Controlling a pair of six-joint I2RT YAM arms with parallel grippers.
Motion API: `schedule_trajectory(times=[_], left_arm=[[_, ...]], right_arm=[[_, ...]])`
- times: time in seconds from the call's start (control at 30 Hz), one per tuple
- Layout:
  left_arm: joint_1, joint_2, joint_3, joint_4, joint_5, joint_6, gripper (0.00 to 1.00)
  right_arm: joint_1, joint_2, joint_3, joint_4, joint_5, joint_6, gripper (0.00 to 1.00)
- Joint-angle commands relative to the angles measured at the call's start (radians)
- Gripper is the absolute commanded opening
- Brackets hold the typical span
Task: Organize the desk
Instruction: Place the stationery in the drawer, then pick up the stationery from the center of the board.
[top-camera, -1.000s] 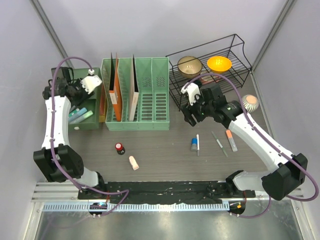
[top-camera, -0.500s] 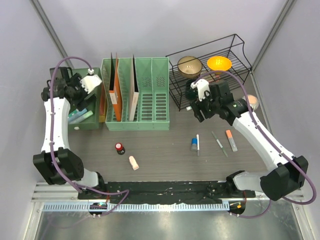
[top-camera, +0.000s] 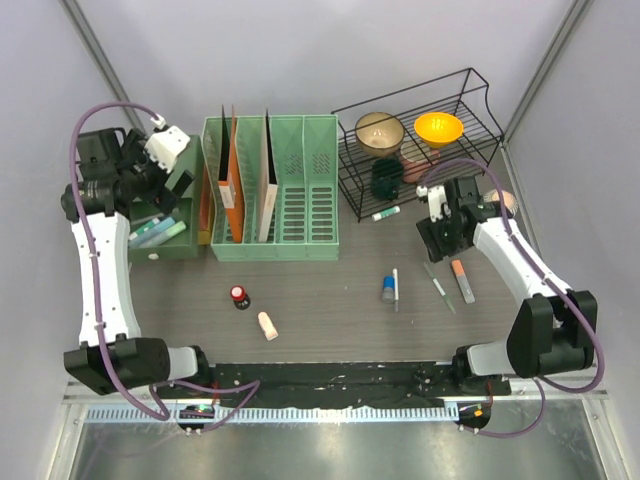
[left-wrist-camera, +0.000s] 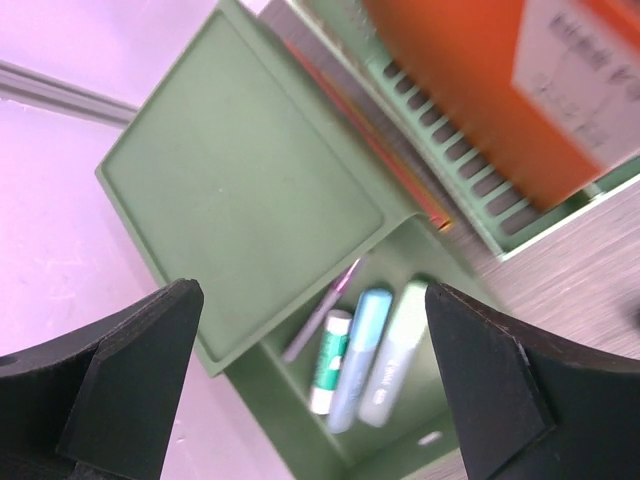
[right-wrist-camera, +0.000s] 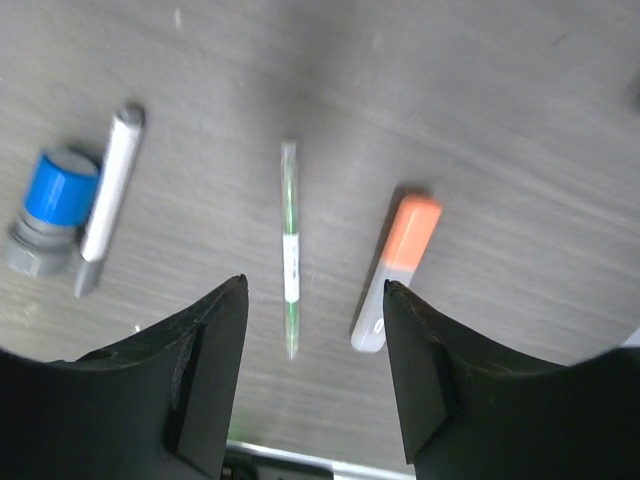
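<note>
On the desk (top-camera: 320, 285) lie a green pen (right-wrist-camera: 289, 262), an orange highlighter (right-wrist-camera: 397, 270), a white pen (right-wrist-camera: 108, 195) and a blue-capped piece (right-wrist-camera: 52, 205). My right gripper (right-wrist-camera: 315, 290) hangs open above the green pen and holds nothing; in the top view it (top-camera: 438, 236) is right of centre. My left gripper (left-wrist-camera: 312, 292) stands wide open and empty over the green box (left-wrist-camera: 240, 200). In that box lie a green-white stick (left-wrist-camera: 330, 362), a blue marker (left-wrist-camera: 357, 360), a pale green marker (left-wrist-camera: 395, 352) and a purple pen (left-wrist-camera: 320, 312).
A green file rack (top-camera: 275, 190) with an orange folder stands at the back. A black wire rack (top-camera: 420, 150) holds two bowls and a dark object. A green-white stick (top-camera: 386, 213) lies before it. A red-capped bottle (top-camera: 238, 295) and a pink piece (top-camera: 266, 325) lie front left.
My left gripper opened wide and drew up and back from the green box. My right arm swung right, from the wire rack's front to above the pens, its jaws narrowing slightly.
</note>
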Motion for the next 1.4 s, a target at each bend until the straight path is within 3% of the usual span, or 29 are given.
schedule_trajectory(times=[0.0, 0.2, 0.77, 0.97, 1.07, 1.17, 1.37], left_arm=[[0.007, -0.08, -0.027, 0.014, 0.105, -0.122, 1.0], [0.008, -0.135, -0.091, 0.006, 0.144, -0.134, 1.0], [0.007, -0.165, -0.126, -0.015, 0.147, -0.099, 1.0], [0.007, -0.183, -0.155, -0.006, 0.156, -0.088, 1.0], [0.006, -0.192, -0.161, -0.003, 0.176, -0.092, 1.0], [0.007, -0.191, -0.155, -0.017, 0.214, -0.106, 1.0], [0.001, -0.198, -0.16, -0.034, 0.332, -0.135, 1.0]], right_arm=[[-0.004, 0.035, -0.062, -0.038, -0.005, -0.042, 0.59], [-0.004, 0.107, -0.083, -0.036, -0.011, -0.054, 0.52], [-0.004, 0.311, -0.108, 0.105, -0.021, -0.08, 0.48], [-0.004, 0.368, -0.116, 0.138, -0.013, -0.087, 0.34], [0.002, 0.371, -0.116, 0.126, -0.027, -0.093, 0.14], [0.008, 0.336, -0.099, 0.106, -0.059, -0.094, 0.03], [0.028, 0.221, 0.014, 0.001, -0.16, -0.085, 0.01]])
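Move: The green pen lies about 11 cm below the open right hand, some 4 cm back and 1 cm to its right. The orange marker is roughly 7 cm to the right of the pen and about level with it. The white pen lies around 11 cm to the left of the green one and 2 cm nearer the base. From the left hand, the green pen is about 60 cm right, 13 cm back and 31 cm down. The right hand sinks about 10 cm, steepens and pinches the green pen, while the left draws back rightward. ##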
